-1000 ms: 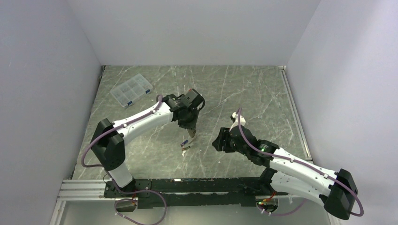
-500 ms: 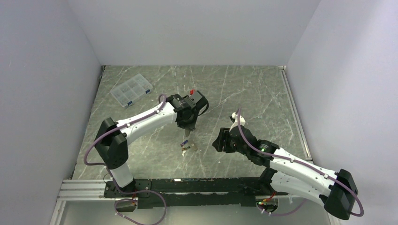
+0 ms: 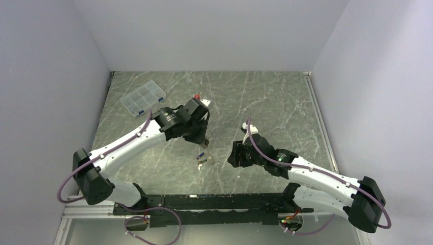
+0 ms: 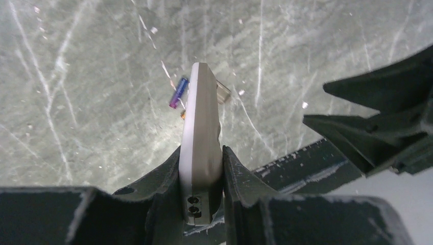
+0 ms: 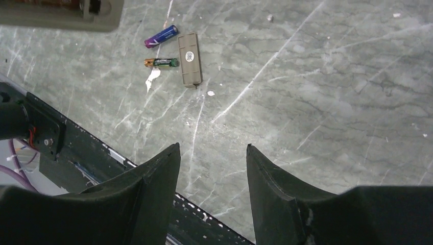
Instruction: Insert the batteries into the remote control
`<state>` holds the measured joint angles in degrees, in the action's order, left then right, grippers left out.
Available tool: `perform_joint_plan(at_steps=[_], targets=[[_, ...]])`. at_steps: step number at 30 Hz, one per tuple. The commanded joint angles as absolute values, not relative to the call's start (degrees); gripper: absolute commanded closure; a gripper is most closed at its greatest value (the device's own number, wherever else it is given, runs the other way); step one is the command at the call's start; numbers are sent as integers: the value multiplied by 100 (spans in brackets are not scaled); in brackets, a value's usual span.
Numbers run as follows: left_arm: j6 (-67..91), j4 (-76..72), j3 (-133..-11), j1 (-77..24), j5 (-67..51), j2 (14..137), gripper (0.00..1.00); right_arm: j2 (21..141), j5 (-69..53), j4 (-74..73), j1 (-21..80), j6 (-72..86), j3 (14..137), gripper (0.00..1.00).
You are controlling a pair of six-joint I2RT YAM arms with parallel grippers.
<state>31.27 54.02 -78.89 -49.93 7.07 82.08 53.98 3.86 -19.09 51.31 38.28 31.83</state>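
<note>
My left gripper (image 4: 200, 153) is shut on the remote control (image 4: 200, 122), which stands edge-on between the fingers, beige back to the right. In the right wrist view the remote control (image 5: 61, 13) hangs at the top left with its battery bay showing. Below it on the table lie the batteries: a blue-purple one (image 5: 161, 36) and an orange-green one (image 5: 161, 63). Beside them rests the flat beige cover (image 5: 189, 59). My right gripper (image 5: 212, 148) is open and holds nothing, hovering a little to the right of the batteries (image 3: 201, 156).
A clear compartmented box (image 3: 143, 98) sits at the far left of the marble table (image 3: 275, 102). The dark rail (image 3: 204, 201) with the arm bases runs along the near edge. White walls close in both sides.
The left arm has swung its elbow out to the left and carried the remote up and away from the batteries. The right gripper has edged left and narrowed slightly.
</note>
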Motion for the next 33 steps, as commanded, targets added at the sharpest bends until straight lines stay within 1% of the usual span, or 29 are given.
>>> perform_joint_plan(at_steps=[1,7,13,17,24,33], targets=[[3301,5017,-7481,-4843,-202,7735,100,5561,187,-1723,5250,3419,3641,47],[3486,4690,-6762,-4491,-1192,7102,100,5925,346,-1849,5677,2956,4027,46],[3681,4449,-5921,-4166,-1825,6501,100,6418,613,-2149,5909,2587,4490,46],[3724,4551,-5521,-3995,-1951,6160,100,6639,594,-2221,5932,2391,4692,46],[3856,4653,-5138,-3955,-2130,5994,100,7215,651,-2439,5949,2096,5166,48],[4447,3536,-4136,-3946,-2666,5876,100,7606,647,-2563,5950,1945,5456,48]])
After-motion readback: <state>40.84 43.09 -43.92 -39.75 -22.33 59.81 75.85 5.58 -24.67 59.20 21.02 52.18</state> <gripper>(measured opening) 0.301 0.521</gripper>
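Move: The left hand holds the remote about 16 cm over the green battery, which lies only some 2 cm farther out than this hand. Just beside it, 4 cm ahead of the hand and 1 cm left, is the purple battery; the battery cover is 3 cm ahead and 4 cm right. From the empty right hand the green battery is roughly 4 cm ahead, 14 cm left and 8 cm below; the purple one is 6 cm ahead and 15 left, the cover 5 ahead and 10 left. Back towards the base the left hand draws the pinched remote, about 10 cm, sinking some 7 cm and drifting left, while its fingers swing round by about 30 degrees to point down and to the right. Leftward, the right hand closes in on the batteries and cover by about 6 cm, rising slightly at first, turning counter-clockwise and steepening, its fingers still half open and touching nothing. ##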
